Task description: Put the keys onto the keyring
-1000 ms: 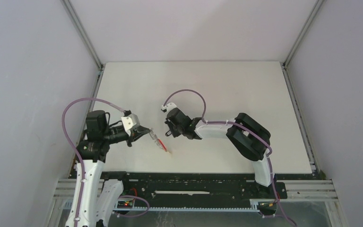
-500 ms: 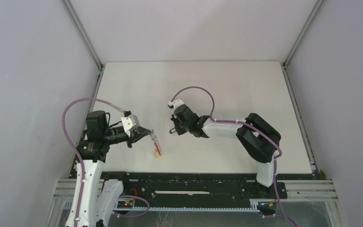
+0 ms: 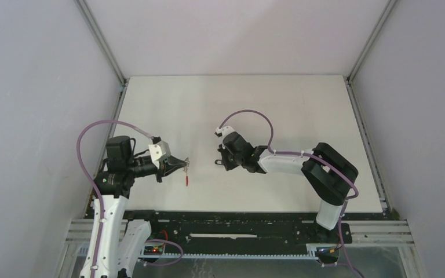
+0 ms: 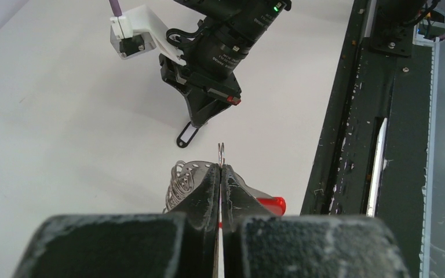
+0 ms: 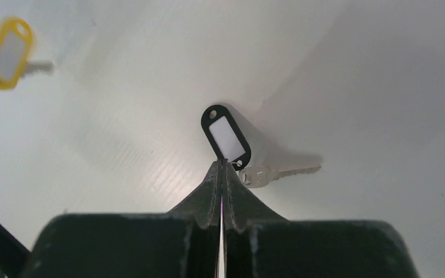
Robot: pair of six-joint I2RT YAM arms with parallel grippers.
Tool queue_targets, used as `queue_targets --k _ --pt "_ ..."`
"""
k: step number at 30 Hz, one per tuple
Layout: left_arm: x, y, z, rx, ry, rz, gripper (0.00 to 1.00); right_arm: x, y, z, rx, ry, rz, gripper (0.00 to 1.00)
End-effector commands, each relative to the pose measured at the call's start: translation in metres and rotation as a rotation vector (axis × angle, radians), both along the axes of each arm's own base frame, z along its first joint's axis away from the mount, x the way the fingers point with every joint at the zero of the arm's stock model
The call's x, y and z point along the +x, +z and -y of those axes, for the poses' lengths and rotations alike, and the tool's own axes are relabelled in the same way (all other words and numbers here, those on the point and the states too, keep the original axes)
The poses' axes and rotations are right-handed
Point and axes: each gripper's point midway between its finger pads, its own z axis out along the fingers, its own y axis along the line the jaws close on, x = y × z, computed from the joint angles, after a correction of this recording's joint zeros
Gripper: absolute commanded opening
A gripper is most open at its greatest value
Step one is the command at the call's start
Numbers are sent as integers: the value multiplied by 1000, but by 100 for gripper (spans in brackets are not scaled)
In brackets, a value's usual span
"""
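My left gripper (image 4: pixel 221 167) is shut on one thin wire ring (image 4: pixel 221 152) of the keyring. The bunch of silver rings (image 4: pixel 179 179) shows to the left of the jaws, and the red band's end (image 4: pixel 271 202) to the right. From above, the red band (image 3: pixel 186 179) hangs straight down under the left gripper (image 3: pixel 183 164). My right gripper (image 5: pixel 221 164) is shut on the black tag (image 5: pixel 226 136), and its silver key (image 5: pixel 275 172) sticks out to the right. The right gripper (image 3: pixel 220 161) hovers a short way right of the left one. A yellow-tagged key (image 5: pixel 6 52) shows at the far upper left.
A black slotted rail (image 3: pixel 237 223) runs along the near edge of the white table (image 3: pixel 266 104). Grey walls with aluminium posts (image 3: pixel 101 43) close in the left, right and back. Purple cables (image 3: pixel 246 116) loop above both wrists.
The right gripper has drawn back to the right, away from the left gripper. The red band has swung from slanting right to hanging straight down. The left arm has held still.
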Motion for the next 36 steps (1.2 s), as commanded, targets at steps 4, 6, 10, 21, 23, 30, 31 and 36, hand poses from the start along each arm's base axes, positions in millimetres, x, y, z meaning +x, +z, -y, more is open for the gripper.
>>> queue_targets --k 4,6,10,21,23,30,31,36 --pt "-17 19 10 -19 -102 63 0 -2 16 6 94 12 -34 0" --pt "-18 18 10 -16 -108 63 0 -1 15 8 110 13 -57 0" --pt "-20 18 10 -12 -115 66 0 -4 13 6 146 33 -107 0" --pt "-22 16 11 -14 -128 77 0 3 20 12 153 -9 -88 32" --pt "-23 17 11 -16 -129 77 0 7 21 15 142 -31 -71 39" --pt "-23 16 12 -15 -130 74 0 11 23 27 39 -71 62 56" --pt "-23 16 12 -16 -130 75 0 9 20 26 24 -58 68 57" --pt "-23 15 11 -14 -126 70 0 3 10 17 -14 5 99 56"
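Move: Just ahead of the right hand's shut fingers, which still grip its small ring barely above the table, lies the black-tagged key: the tag's middle is about 2 cm left and 1 cm ahead, the key blade roughly 3 cm ahead and 2 cm right, both about 1 cm lower. The keyring hangs some 11 cm left, 11 cm back and 13 cm above it. From the left hand the black tag is about 12 cm ahead, 9 cm right and 20 cm down. Easing about 1.5 cm to the right and slightly down and back, the right hand draws the black tag's ring along with a small tilt, then stays while its fingers open past halfway and let go; it tilts back, drifting another centimetre right and rising as much. The left hand, still pinching the keyring, shifts some 2 cm back with a slight clockwise turn and stops. ##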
